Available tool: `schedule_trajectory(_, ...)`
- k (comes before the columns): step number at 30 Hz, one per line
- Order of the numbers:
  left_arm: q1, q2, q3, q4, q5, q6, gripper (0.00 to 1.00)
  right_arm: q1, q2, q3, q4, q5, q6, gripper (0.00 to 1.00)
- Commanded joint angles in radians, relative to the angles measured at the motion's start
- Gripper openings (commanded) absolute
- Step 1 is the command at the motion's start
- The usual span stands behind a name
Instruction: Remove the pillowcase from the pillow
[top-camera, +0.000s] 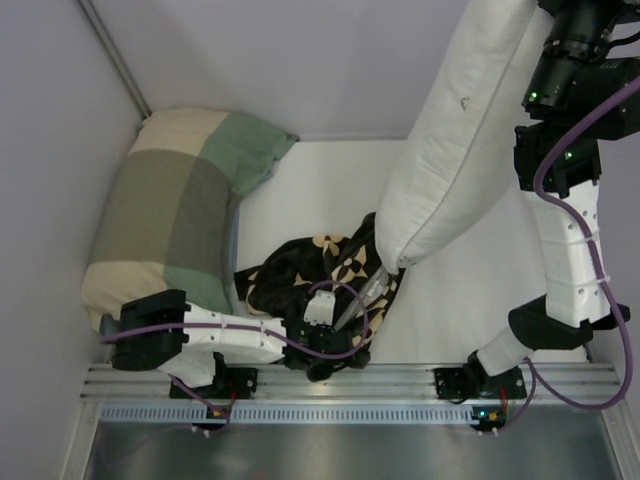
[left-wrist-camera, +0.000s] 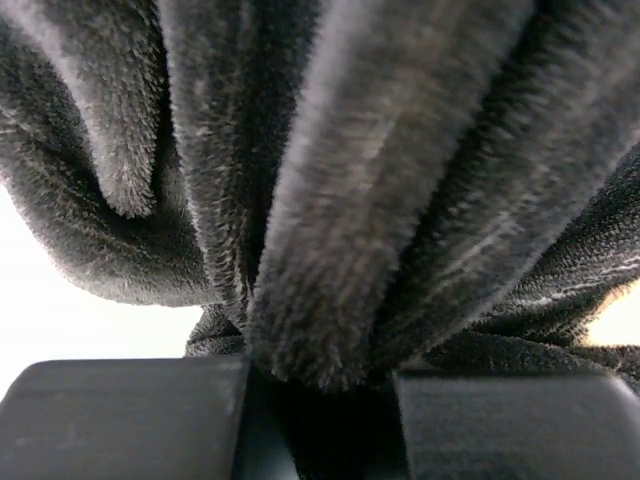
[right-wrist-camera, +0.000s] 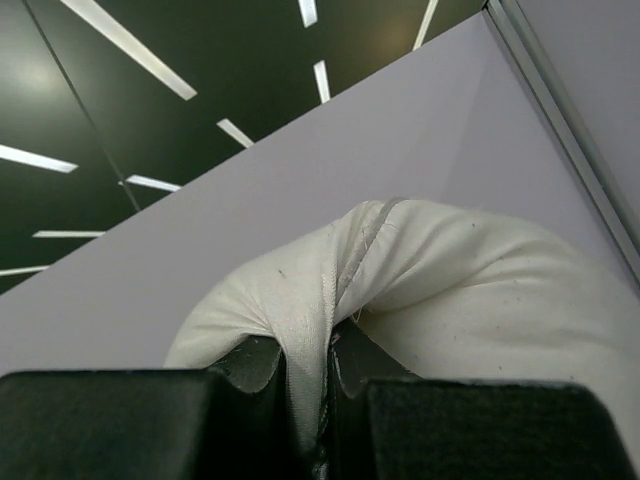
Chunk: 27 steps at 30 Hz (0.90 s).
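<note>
The plain white pillow (top-camera: 455, 150) hangs almost upright, lifted by its top end, its lower corner touching the crumpled pillowcase. My right gripper (right-wrist-camera: 328, 385) is shut on a pinched seam of the pillow (right-wrist-camera: 440, 290), high at the upper right of the top view. The black pillowcase (top-camera: 320, 275) with cream flower motifs lies bunched on the table near the front edge. My left gripper (top-camera: 335, 345) is shut on a fold of the pillowcase (left-wrist-camera: 320, 200); dark plush fabric fills the left wrist view, gathered between the jaws.
A green, beige and olive patchwork pillow (top-camera: 175, 210) lies against the left wall. White walls close in the back and both sides. The metal rail (top-camera: 340, 385) with both arm bases runs along the near edge.
</note>
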Motion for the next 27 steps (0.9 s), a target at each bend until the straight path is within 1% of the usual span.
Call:
schedule_trajectory(1, -0.006, 0.139, -0.118, 0.276, 0.257, -0.061, 0.00, -0.016, -0.089, 0.034, 0.193, -0.089, 0.174, 0.00)
schedule_trajectory(3, -0.023, 0.132, -0.106, 0.276, 0.243, -0.054, 0.00, -0.016, -0.103, 0.027, 0.213, -0.098, 0.181, 0.00)
schedule_trajectory(6, -0.058, 0.061, -0.091, 0.267, 0.186, -0.031, 0.00, -0.014, -0.092, 0.033, 0.221, -0.101, 0.138, 0.00)
schedule_trajectory(8, -0.064, -0.009, -0.082, 0.255, 0.150, -0.015, 0.00, -0.017, -0.086, 0.004, 0.227, -0.087, 0.109, 0.00)
schedule_trajectory(10, -0.064, -0.060, -0.062, 0.224, 0.124, 0.008, 0.00, -0.023, -0.077, -0.073, 0.264, -0.077, 0.064, 0.00)
schedule_trajectory(12, -0.064, -0.079, -0.036, 0.207, 0.093, 0.052, 0.00, -0.035, -0.058, -0.134, 0.290, -0.066, 0.027, 0.00)
schedule_trajectory(13, -0.063, -0.083, -0.002, 0.177, 0.084, 0.063, 0.00, -0.043, -0.048, -0.201, 0.319, -0.052, 0.020, 0.00)
schedule_trajectory(15, -0.055, -0.074, 0.029, 0.152, 0.073, 0.087, 0.00, -0.083, -0.008, -0.256, 0.345, -0.032, 0.010, 0.00)
schedule_trajectory(18, -0.046, -0.051, 0.066, 0.143, 0.082, 0.101, 0.00, -0.161, 0.034, -0.335, 0.322, -0.012, 0.035, 0.00)
schedule_trajectory(19, -0.046, -0.034, 0.070, 0.144, 0.085, 0.101, 0.00, -0.181, 0.028, -0.406, 0.328, -0.006, 0.044, 0.00)
schedule_trajectory(20, -0.046, -0.028, 0.080, 0.146, 0.091, 0.100, 0.00, -0.227, 0.011, -0.445, 0.328, -0.003, 0.079, 0.00)
schedule_trajectory(22, -0.046, -0.008, 0.083, 0.151, 0.110, 0.108, 0.00, -0.281, -0.012, -0.541, 0.310, -0.006, 0.128, 0.00)
schedule_trajectory(24, -0.046, 0.000, 0.084, 0.151, 0.113, 0.117, 0.00, -0.367, -0.043, -0.592, 0.249, -0.017, 0.205, 0.00)
schedule_trajectory(25, -0.046, -0.002, 0.086, 0.151, 0.114, 0.118, 0.00, -0.393, -0.060, -0.646, 0.224, -0.023, 0.232, 0.00)
schedule_trajectory(26, -0.044, -0.005, 0.086, 0.151, 0.116, 0.120, 0.00, -0.455, -0.107, -0.689, 0.210, -0.023, 0.275, 0.00)
schedule_trajectory(27, -0.046, -0.010, 0.087, 0.151, 0.116, 0.121, 0.00, -0.477, -0.144, -0.780, 0.210, -0.021, 0.291, 0.00)
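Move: The white pillow hangs from the closed right fingers, its lower end some 60 cm below them, about 8 cm back and 13 cm left. The bare far-right table lies roughly 74 cm below that hand, 10 ahead and 6 right. The left fingers already pinch the pillowcase's near end; the pillowcase's middle is about 14 cm ahead and 1 left, the pillow's lower end some 17 ahead, 16 right and 10 up, the checked pillow 27 ahead and 28 left. The white pillow, still gripped at its upper end, is first eased a couple of centimetres back and up, then lowered fast by the right hand: down about 25 cm net, forward and to the right towards the far-right side, the wrist tipping down some 30 degrees and turning clockwise. Keeping its pinch on the pillowcase, the left hand draws it about 6 cm right, rising and backing slightly. ##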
